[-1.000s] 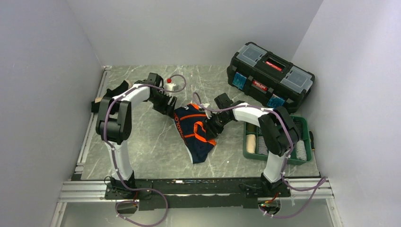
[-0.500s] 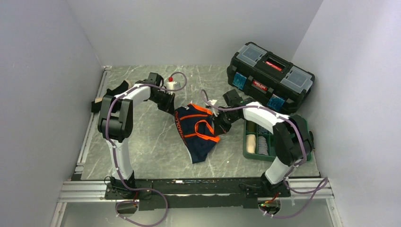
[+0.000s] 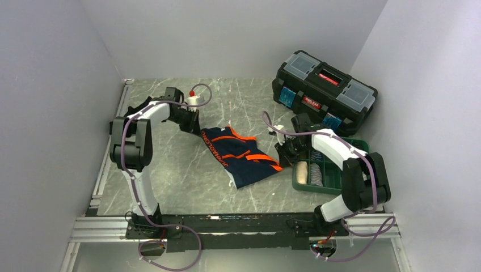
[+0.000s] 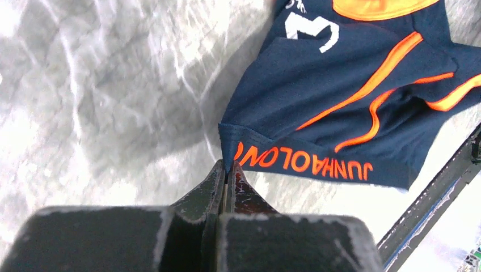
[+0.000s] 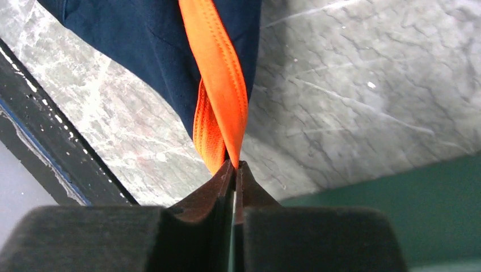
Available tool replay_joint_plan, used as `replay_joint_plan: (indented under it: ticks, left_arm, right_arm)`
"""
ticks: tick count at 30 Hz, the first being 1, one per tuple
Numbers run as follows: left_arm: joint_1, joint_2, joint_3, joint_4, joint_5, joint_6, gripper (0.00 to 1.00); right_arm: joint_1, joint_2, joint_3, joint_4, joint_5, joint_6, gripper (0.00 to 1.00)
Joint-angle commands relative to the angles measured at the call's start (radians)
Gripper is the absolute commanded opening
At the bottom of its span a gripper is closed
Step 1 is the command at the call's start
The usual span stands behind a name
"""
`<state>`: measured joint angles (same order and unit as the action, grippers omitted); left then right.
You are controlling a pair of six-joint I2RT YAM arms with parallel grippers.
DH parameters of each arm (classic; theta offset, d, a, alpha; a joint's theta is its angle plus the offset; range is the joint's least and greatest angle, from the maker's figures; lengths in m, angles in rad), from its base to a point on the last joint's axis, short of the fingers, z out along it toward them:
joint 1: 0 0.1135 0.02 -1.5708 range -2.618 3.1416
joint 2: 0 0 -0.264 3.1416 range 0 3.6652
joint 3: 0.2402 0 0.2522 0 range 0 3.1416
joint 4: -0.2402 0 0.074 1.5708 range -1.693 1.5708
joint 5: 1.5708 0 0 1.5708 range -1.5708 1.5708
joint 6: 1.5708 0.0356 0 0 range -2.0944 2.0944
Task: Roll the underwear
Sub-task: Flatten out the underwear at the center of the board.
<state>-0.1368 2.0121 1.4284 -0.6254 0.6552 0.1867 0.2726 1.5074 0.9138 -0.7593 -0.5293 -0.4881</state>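
Dark navy underwear [image 3: 241, 154] with orange seams and an orange-lettered waistband is stretched between my two grippers over the marble table. My left gripper [image 3: 197, 129] is shut on the waistband corner [image 4: 232, 160] at the garment's far left end. Over at the near right end, my right gripper [image 3: 281, 160] is shut on the orange leg band [image 5: 224, 122]. In the left wrist view the cloth [image 4: 351, 96] lies mostly on the table, lettering upside down. The right wrist view shows the orange band twisted where it enters the pinched fingertips [image 5: 218, 181].
A green compartment tray [image 3: 363, 190] holding rolled garments sits just right of my right gripper. A black toolbox [image 3: 324, 90] with red latch stands at the back right. A small white fitting with a red tip [image 3: 193, 100] is on my left gripper. Grey walls enclose the table.
Both grippers have closed on the underwear and the right one has pulled away toward the tray. The bunched garment is now stretched out wider.
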Motion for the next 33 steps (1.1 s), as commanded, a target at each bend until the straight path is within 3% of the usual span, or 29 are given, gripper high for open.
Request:
replay_joint_plan:
  ticks: [1, 4, 6, 8, 13, 18, 26, 33]
  left_arm:
    - [0.016, -0.136, -0.060, 0.019, -0.021, 0.016, 0.00]
    - [0.016, -0.164, -0.108, 0.021, -0.001, 0.032, 0.00]
    - [0.016, -0.164, -0.120, 0.014, 0.009, 0.040, 0.01]
    - [0.015, -0.159, -0.123, 0.004, 0.024, 0.055, 0.09]
    - [0.016, -0.140, -0.125, 0.001, 0.061, 0.060, 0.39]
    - [0.016, -0.108, -0.085, 0.019, 0.074, 0.022, 0.53]
    - [0.018, -0.058, -0.061, 0.051, 0.070, -0.013, 0.57]
    - [0.032, -0.071, -0.103, 0.063, 0.114, 0.002, 0.56]
  right_arm:
    - [-0.036, -0.045, 0.004, -0.052, 0.075, -0.072, 0.15]
    - [-0.040, -0.053, 0.035, -0.074, 0.051, -0.091, 0.51]
    - [-0.041, -0.053, 0.076, -0.086, 0.005, -0.098, 0.64]
    - [-0.039, -0.032, 0.132, -0.099, -0.053, -0.105, 0.70]
    - [-0.021, 0.063, 0.271, -0.043, -0.176, -0.053, 0.72]
    - [0.017, 0.215, 0.401, 0.077, -0.228, 0.055, 0.73]
    - [0.087, 0.590, 0.707, 0.227, -0.260, 0.264, 0.73]
    - [0.137, 0.785, 0.882, 0.263, -0.262, 0.341, 0.74]
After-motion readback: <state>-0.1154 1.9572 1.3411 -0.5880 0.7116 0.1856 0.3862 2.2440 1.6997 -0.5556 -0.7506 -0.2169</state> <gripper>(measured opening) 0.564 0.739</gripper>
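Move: The right hand holds the near orange leg hem's corner. The far orange leg hem it goes for next lies about 18 cm ahead, 15 cm left and 3 cm lower. The green tray's middle is roughly 15 cm to its right and 2 cm back. The left hand pinches the far end of the lettered waistband; from it the far leg hem is some 12 cm right, 1 cm ahead and 2 cm lower, the waistband's near end about 28 cm back, 12 cm right and 2 cm lower. Open the right gripper to let go of the near hem corner, lift it about 6 cm, and carry it some 18 cm forward and 15 cm left, sinking at the end with open fingers to just above the far orange hem, wrist tipping about 15 degrees. Draw the left gripper back and slightly up, open it off the waistband end, then ease partway forward and down again so the open fingers straddle that end. ##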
